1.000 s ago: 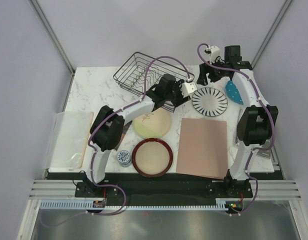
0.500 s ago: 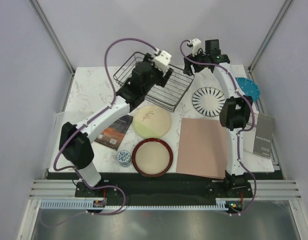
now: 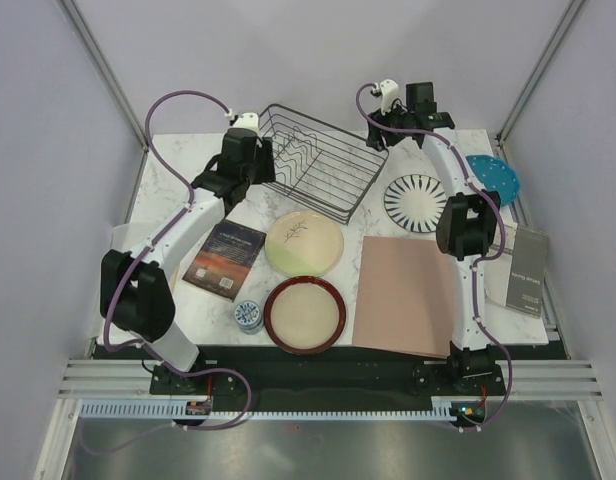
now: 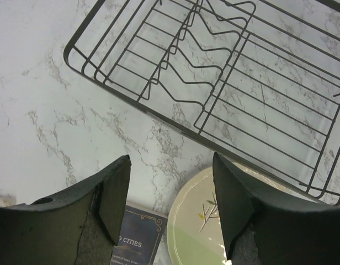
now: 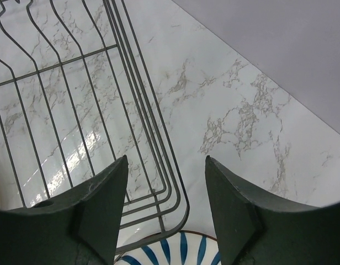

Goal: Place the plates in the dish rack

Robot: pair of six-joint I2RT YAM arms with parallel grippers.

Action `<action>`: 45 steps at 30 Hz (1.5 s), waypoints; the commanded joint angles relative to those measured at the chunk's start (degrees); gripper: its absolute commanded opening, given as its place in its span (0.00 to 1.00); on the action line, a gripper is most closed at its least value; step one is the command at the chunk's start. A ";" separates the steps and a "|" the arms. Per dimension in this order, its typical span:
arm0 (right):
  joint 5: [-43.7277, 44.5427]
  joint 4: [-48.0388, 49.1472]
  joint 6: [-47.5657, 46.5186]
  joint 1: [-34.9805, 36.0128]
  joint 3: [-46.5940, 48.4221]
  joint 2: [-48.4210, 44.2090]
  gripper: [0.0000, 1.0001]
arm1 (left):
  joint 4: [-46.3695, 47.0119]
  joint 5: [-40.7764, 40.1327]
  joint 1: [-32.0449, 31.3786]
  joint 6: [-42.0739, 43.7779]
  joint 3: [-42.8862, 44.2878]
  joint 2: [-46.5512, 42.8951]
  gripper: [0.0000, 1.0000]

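Note:
The black wire dish rack (image 3: pixel 323 165) stands at the back of the table with nothing in it. In front of it lie the cream sprig plate (image 3: pixel 304 243) and the red-rimmed plate (image 3: pixel 305 315). The striped plate (image 3: pixel 419 203) and the teal dotted plate (image 3: pixel 492 178) lie to the right. My left gripper (image 3: pixel 248 160) hovers open over the rack's left end; its wrist view shows the rack (image 4: pixel 225 83), the sprig plate (image 4: pixel 195 229) and empty jaws (image 4: pixel 170 204). My right gripper (image 3: pixel 413 118) hangs open and empty (image 5: pixel 165 210) above the rack's right corner (image 5: pixel 153 182) and the striped plate's rim (image 5: pixel 175 253).
A dark book (image 3: pixel 225 259) lies left of the sprig plate, and a small blue-and-white cup (image 3: pixel 249 316) sits beside the red-rimmed plate. A pink mat (image 3: pixel 408 295) covers the front right. A grey booklet (image 3: pixel 529 270) rests at the right edge.
My left gripper swung from above the rack's middle to its left end. The right arm moved down toward the rack's right corner, and the teal plate now lies flat.

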 commanded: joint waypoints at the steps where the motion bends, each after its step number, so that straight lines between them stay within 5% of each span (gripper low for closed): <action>1: 0.73 1.31 -1.58 0.58 1.76 1.50 0.65 | -0.38 1.82 0.92 -5.06 -0.40 -0.70 0.68; 7: 2.58 1.31 -1.59 0.76 2.90 3.17 0.58 | -0.99 2.69 2.94 -5.68 -0.84 0.87 0.65; 12: 4.25 1.75 -1.77 1.28 2.29 2.91 0.47 | -1.43 7.53 6.02 -4.98 -1.02 3.07 0.27; 14: 4.86 2.10 -1.41 1.28 1.24 2.03 0.45 | -1.43 7.97 6.54 -4.10 -0.93 4.30 0.03; 28: 6.09 2.37 -1.68 1.20 -6.41 -4.12 0.30 | -5.56 9.29 6.64 2.49 9.88 18.62 0.02; 38: 6.01 2.28 -1.76 0.84 -10.89 -8.60 0.00 | -4.95 9.02 6.72 3.72 19.81 27.85 0.02; 45: 5.83 0.53 -2.38 0.67 -12.91 -9.92 0.00 | -3.98 8.85 6.64 4.51 21.66 28.91 0.02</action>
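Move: For the left hand, the near long rim of the dish rack, by its left end, lies about 4 cm ahead, 2 cm left and 12 cm below; the branch plate is some 10 cm back and 10 cm right, the dark book 14 cm back and 7 cm left, both about 21 cm below. For the right hand, the far rim by the rack's right corner is about 5 cm straight below, and the striped plate 13 cm back, 10 cm right, 15 cm down. Down about 14 cm, then forward for 7 cm in all, the left hand shuts its fingers empty, tips down some 20 degrees and brings the closed tips against the rack's near rim, pushing it outward. The right hand sinks 5 cm astride the far rim, closes on it beside the right corner, and draws it back about 2–3 cm. ##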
